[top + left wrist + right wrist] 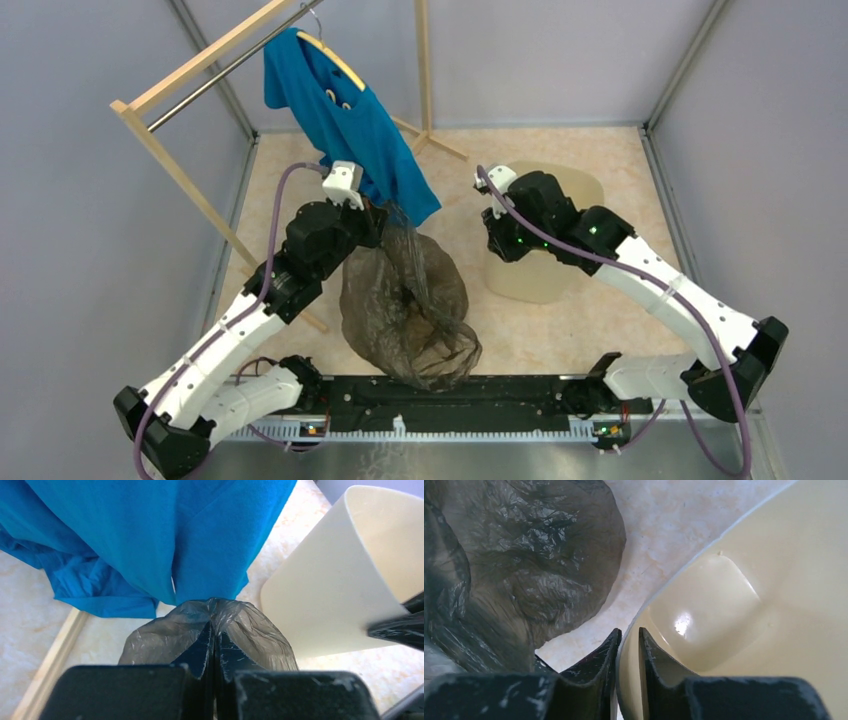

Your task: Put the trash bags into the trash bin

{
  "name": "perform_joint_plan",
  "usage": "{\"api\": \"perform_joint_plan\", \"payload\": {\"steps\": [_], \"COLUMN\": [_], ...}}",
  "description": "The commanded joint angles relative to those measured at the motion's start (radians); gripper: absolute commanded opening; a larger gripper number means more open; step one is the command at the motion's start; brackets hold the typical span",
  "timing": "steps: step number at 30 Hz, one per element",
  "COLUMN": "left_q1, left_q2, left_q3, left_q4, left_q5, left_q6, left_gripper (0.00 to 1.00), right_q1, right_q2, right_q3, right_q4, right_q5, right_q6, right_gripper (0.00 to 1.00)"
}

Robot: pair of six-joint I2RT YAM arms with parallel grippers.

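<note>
The trash bag [405, 300], dark, glossy and see-through, hangs in a crumpled mass from my left gripper [385, 212]. In the left wrist view that gripper [215, 630] is shut on the gathered top of the bag [165, 635]. The cream-beige trash bin [530, 280] stands to the bag's right. My right gripper [497, 245] is at its near-left rim. In the right wrist view its jaws [630, 632] straddle the rim of the bin [774, 580], narrowly apart, one finger outside and one inside. The bag [524, 555] lies left of them.
A blue shirt [345, 125] hangs from a hanger on the wooden clothes rack [170, 160] at the back left, its hem just above my left gripper and touching the bag's top [150, 540]. Grey enclosure walls surround the marbled floor [600, 310].
</note>
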Motion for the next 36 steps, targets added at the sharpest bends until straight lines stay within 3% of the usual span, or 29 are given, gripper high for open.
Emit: {"api": "perform_joint_plan", "payload": {"steps": [1,11,19,25,27,28,36], "left_q1": [0.005,0.005,0.005,0.005,0.005,0.005,0.005], "left_q2": [-0.036,-0.094,-0.131,-0.111,-0.099,-0.095,-0.030], "left_q3": [0.059,0.131,0.204,0.255,0.264,0.266,0.302], "left_q4": [-0.021,-0.075,-0.056,0.005,0.041,0.063,0.126], "left_q5": [0.024,0.059,0.129,0.139,0.147,0.148,0.219], "left_q6": [-0.111,-0.126,-0.135,-0.132,-0.131,-0.134,-0.159], "left_gripper": [0.00,0.00,0.00,0.00,0.00,0.00,0.00], "right_q1": [0.010,0.010,0.063,0.145,0.185,0.198,0.247], "right_q2": [-0.001,-0.074,0.065,0.036,0.005,-0.010,-0.059], "right_q3": [-0.014,0.062,0.480,0.362,0.261,0.214,0.005], "right_q4": [-0.001,-0.047,-0.200,0.069,0.232,0.325,0.633], "right_q5": [0.001,0.110,0.178,-0.148,-0.276,-0.304,-0.175], "right_q6": [0.016,0.004,-0.027,0.117,0.163,0.176,0.315], "right_gripper": [0.24,0.63,0.70,0.80,0.97,0.99,0.99]}}
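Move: The trash bag hangs from the left hand's shut fingers, its middle about 13 cm below that hand, 5 cm back and 4 cm to its right. From the right hand, which pinches the bin's near-left rim, the bag's middle is some 15 cm left, 2 cm back and 8 cm below; the bin's middle is 7 cm ahead of the right hand, 8 cm right and 12 cm down. The blue shirt hangs about 15 cm ahead of the left hand, 5 cm left, roughly level. Opening wide, the right hand lets go of the bin rim and rises about 14 cm, then swings left and back while sinking a few centimetres, ending some 12 cm further left, open fingers facing the bag. Its left side tips up roughly 30 degrees on the way. Meanwhile the left hand keeps its pinch on the bag and hoists it about 15 cm, drawing slightly back. ##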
